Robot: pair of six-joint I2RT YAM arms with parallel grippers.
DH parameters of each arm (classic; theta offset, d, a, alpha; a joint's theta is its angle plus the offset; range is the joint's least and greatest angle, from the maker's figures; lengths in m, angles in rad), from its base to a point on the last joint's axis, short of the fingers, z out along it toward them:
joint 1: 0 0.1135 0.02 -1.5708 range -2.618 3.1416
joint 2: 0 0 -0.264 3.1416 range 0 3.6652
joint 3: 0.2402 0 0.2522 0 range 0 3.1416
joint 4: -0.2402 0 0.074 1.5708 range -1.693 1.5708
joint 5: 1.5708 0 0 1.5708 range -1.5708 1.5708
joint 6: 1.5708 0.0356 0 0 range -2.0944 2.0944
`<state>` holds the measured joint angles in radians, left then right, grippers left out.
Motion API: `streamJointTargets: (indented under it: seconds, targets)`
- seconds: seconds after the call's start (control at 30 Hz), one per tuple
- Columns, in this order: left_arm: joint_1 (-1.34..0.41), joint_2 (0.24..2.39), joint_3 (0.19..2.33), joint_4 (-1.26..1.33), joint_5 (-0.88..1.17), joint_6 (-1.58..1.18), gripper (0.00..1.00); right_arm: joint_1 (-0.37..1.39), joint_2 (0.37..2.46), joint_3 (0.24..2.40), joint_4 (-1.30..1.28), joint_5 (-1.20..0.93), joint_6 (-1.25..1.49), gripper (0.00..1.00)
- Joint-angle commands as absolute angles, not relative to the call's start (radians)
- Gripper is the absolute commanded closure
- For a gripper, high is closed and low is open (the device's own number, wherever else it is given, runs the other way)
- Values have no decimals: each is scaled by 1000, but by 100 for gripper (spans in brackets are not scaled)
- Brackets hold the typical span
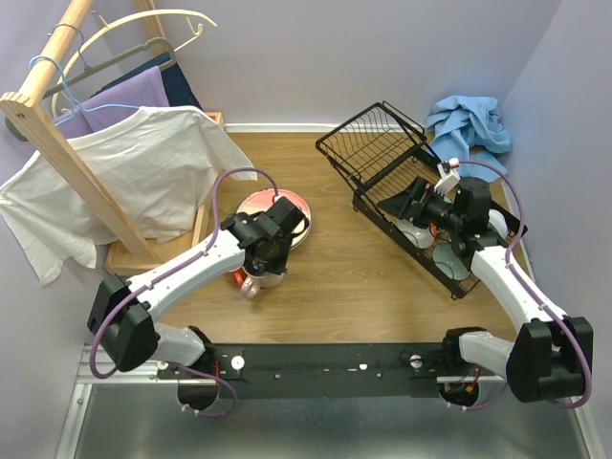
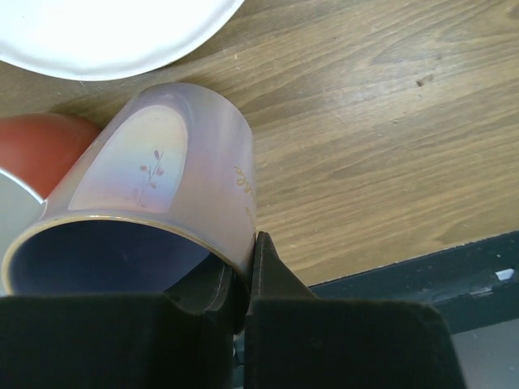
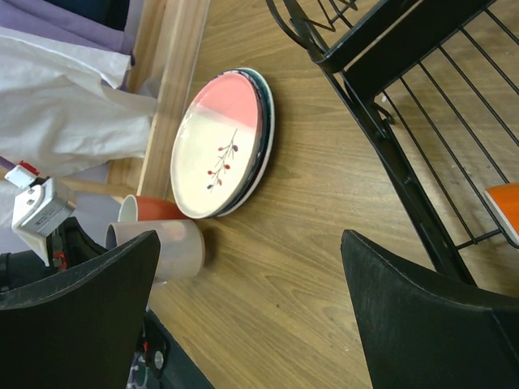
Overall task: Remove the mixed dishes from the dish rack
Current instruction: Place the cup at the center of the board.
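My left gripper (image 2: 243,279) is shut on the rim of a pale pink mug with a purple inside (image 2: 174,174), one finger inside and one outside. It holds the mug low over the wood table, next to an orange mug (image 2: 40,150). In the top view the left gripper (image 1: 260,271) is just in front of the stacked plates (image 1: 287,212). The top plate is pink and cream with a leaf sprig (image 3: 219,146). My right gripper (image 3: 251,267) is open and empty over the black wire dish rack (image 1: 378,143). Small bowls (image 1: 457,262) sit in the rack's near end.
A wooden clothes stand with a white shirt (image 1: 124,172) fills the left side, its base beside the plates. A blue cloth (image 1: 470,122) lies behind the rack. An orange piece (image 3: 504,212) shows through the rack wires. A black rail (image 1: 325,359) runs along the near edge.
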<state>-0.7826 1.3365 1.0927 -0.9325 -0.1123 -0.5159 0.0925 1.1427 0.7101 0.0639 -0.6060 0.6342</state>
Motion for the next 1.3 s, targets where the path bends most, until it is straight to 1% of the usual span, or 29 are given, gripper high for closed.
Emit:
streamJointTargets:
  seconds: [0.0, 0.03, 0.07, 0.23, 0.33, 0.37, 0.43, 0.47, 0.53, 0.57, 0.63, 0.67, 0.87, 1.0, 1.13, 1.2, 1.27]
  targets:
    - [-792, 1359, 1101, -898, -193, -511, 100, 92, 1157, 733, 14, -565, 594, 0]
    - [-790, 1365, 1100, -891, -201, -514, 100, 92, 1157, 736, 6, -560, 578, 0]
    - [-790, 1370, 1097, -885, -206, -515, 96, 92, 1160, 741, 3, -555, 568, 0]
    - [-792, 1411, 1095, -864, -230, -514, 89, 92, 1166, 788, -107, -494, 483, 0]
    - [-790, 1425, 1088, -854, -232, -515, 77, 92, 1164, 814, -146, -471, 444, 0]
    - [-792, 1425, 1088, -854, -229, -515, 70, 92, 1164, 821, -153, -462, 434, 0]
    - [-792, 1416, 1088, -850, -224, -520, 64, 94, 1161, 833, -179, -434, 404, 0]
    - [-792, 1408, 1089, -848, -222, -523, 56, 94, 1158, 845, -187, -423, 393, 0]
    - [-792, 1390, 1098, -850, -224, -523, 48, 92, 1155, 859, -213, -388, 358, 0]
    - [-792, 1382, 1101, -853, -227, -526, 40, 92, 1154, 874, -225, -377, 345, 0]
    - [-792, 1358, 1114, -859, -227, -525, 33, 94, 1155, 894, -259, -339, 307, 0]
    - [-792, 1348, 1117, -859, -229, -526, 27, 92, 1155, 903, -273, -327, 292, 0]
    - [-788, 1264, 1147, -847, -230, -525, 8, 94, 1170, 994, -376, -213, 181, 0]
    - [-775, 1189, 1140, -815, -230, -515, 1, 94, 1190, 1048, -434, -123, 170, 0]
    - [-755, 1100, 1092, -759, -245, -497, 1, 87, 1235, 1092, -471, -35, 138, 0]
    - [-747, 1027, 1037, -703, -249, -470, 1, 69, 1253, 1115, -486, -34, 117, 0]
    - [-736, 974, 997, -664, -244, -453, 1, 34, 1279, 1135, -492, -75, 81, 0]
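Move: The left hand holds the cup by its rim, just off the board: the cup's middle lies about 4 cm to its left and 4 cm below. The red mug stands some 11 cm left, level with it, and the plates 12 cm ahead, 1 cm left. From the right hand, the rear pale green bowl in the rack lies about 12 cm right, level, 13 cm below; the orange bowl, 9 cm right and 5 cm back. The left hand lowers the cup some 2.5 cm while easing about 1.5 cm forward, sets it down beside the red mug, spreads its fingers wide to free the rim and climbs about 10 cm clear, its fingertips swinging forward as it tips up some 20 degrees. Meanwhile the empty right hand, fingers wide open, sweeps about 9 cm right and 4 cm forward over the rack towards the rear pale green bowl, rolling some 35 degrees so its fingers point more steeply down. ##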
